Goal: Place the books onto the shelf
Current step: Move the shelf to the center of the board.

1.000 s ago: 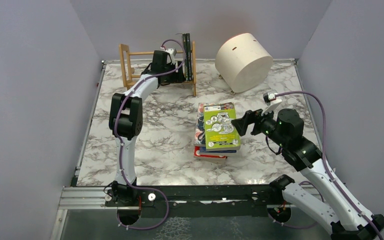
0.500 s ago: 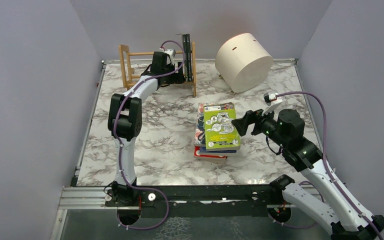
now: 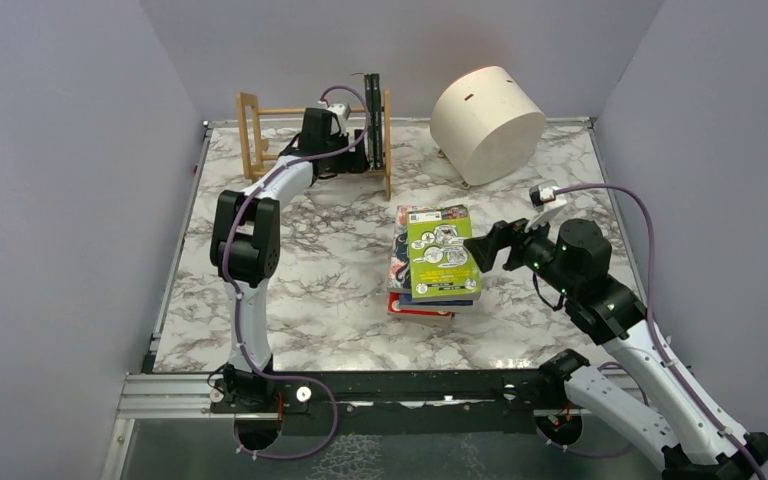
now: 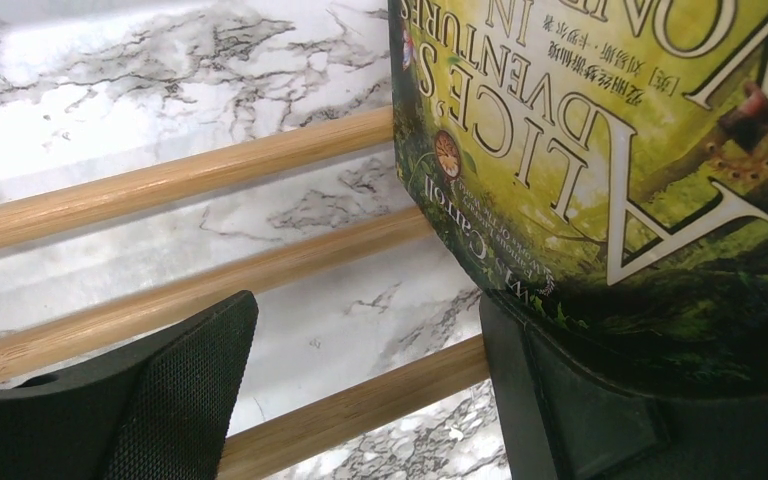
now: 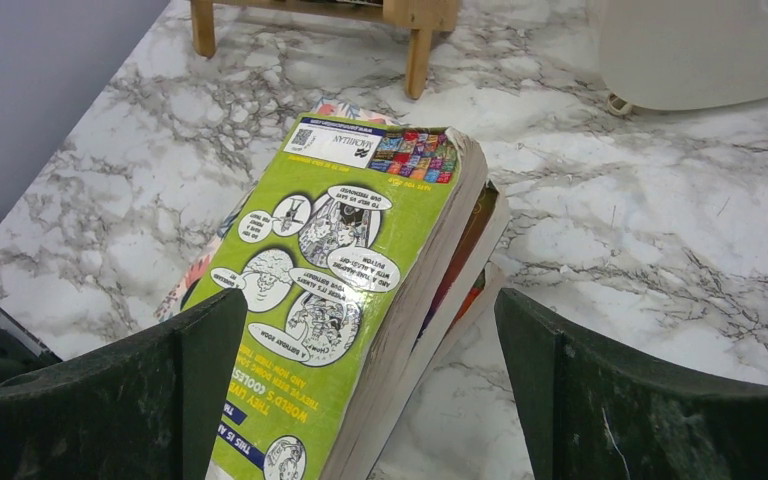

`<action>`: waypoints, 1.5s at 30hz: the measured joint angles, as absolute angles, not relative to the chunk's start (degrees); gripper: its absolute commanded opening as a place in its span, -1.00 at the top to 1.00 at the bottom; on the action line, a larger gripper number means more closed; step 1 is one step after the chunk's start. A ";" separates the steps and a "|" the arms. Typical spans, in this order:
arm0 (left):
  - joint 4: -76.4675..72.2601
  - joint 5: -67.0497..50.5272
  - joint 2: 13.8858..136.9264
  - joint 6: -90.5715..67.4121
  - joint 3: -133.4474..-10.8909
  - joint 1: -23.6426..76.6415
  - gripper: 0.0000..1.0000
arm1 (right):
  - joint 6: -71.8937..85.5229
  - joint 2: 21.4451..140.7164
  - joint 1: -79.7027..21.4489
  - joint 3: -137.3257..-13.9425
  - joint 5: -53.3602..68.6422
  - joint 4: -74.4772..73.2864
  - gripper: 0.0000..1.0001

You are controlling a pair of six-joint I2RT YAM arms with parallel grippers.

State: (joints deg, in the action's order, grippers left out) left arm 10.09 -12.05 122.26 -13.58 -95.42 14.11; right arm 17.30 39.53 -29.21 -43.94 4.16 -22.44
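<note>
Two dark books [image 3: 372, 118] stand upright at the right end of the light-wood shelf [image 3: 290, 108]. My left gripper [image 3: 355, 158] is inside the shelf just left of them, open. In the left wrist view a green-covered book [image 4: 610, 150] rests against the outer side of the right finger [image 4: 580, 400], and only dowels [image 4: 180, 180] show between the jaws of my left gripper [image 4: 360, 390]. A stack of books [image 3: 432, 262] with a lime green one [image 5: 340, 270] on top lies mid-table. My right gripper [image 3: 476, 244] is open at the stack's right edge, its jaws [image 5: 370, 400] well above the table and around nothing.
A cream cylindrical drum [image 3: 487, 122] lies on its side at the back right, also seen in the right wrist view [image 5: 700, 50]. The shelf's front right leg [image 5: 418, 50] stands beyond the stack. Grey walls enclose the marble table [image 3: 310, 290].
My left gripper's jaws have widened and the left arm has shifted slightly toward the front, along with the shelf and the upright books. The right arm and the stack have not moved.
</note>
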 measured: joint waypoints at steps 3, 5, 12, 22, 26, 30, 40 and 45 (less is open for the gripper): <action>10.20 -12.51 121.36 -13.23 -94.21 14.11 -0.50 | 17.30 39.29 -29.21 -43.94 4.19 -22.24 -0.87; 10.33 -12.71 120.68 -13.02 -93.25 14.11 -0.50 | 17.30 39.18 -29.21 -43.94 4.21 -22.22 -0.88; 11.11 -13.06 118.15 -11.75 -89.34 14.39 -0.50 | 17.30 38.48 -29.21 -43.92 4.64 -22.17 -0.88; 14.76 -13.26 115.66 -9.76 -82.43 16.82 -0.49 | 17.30 36.97 -29.21 -43.64 5.65 -21.37 -0.88; 15.90 -13.17 114.37 -10.11 -81.01 17.76 -0.49 | 17.30 36.47 -29.21 -43.59 5.74 -21.34 -0.88; 16.03 -13.02 113.27 -10.17 -79.50 18.24 -0.50 | 17.30 36.07 -29.21 -43.48 5.87 -21.34 -0.88; 17.15 -10.46 112.20 -10.48 -78.89 18.87 -0.51 | 17.30 35.94 -29.21 -43.38 5.91 -21.32 -0.88; 21.28 -6.11 112.42 -11.09 -81.82 19.16 -0.51 | 17.30 35.97 -29.21 -43.33 5.89 -21.32 -0.88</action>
State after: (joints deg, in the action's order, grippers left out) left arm 21.28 -6.11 112.42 -11.09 -81.82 19.16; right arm 17.30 35.97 -29.21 -43.33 5.89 -21.32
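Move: The left hand reaches in at the right part of the shelf; the shelf's middle lies about 10 cm to its left, 2 cm ahead and 2 cm up. The upright books stand 3 cm to its right, 3 cm ahead and 4 cm up; the book stack lies 21 cm back and 15 cm right, nearly level. From the right hand the shelf is some 30 cm ahead, 33 cm left and 14 cm down. Left hand keeps dragging the shelf back, about 10 cm, open fingers among its rails, sinking 4 cm midway. ##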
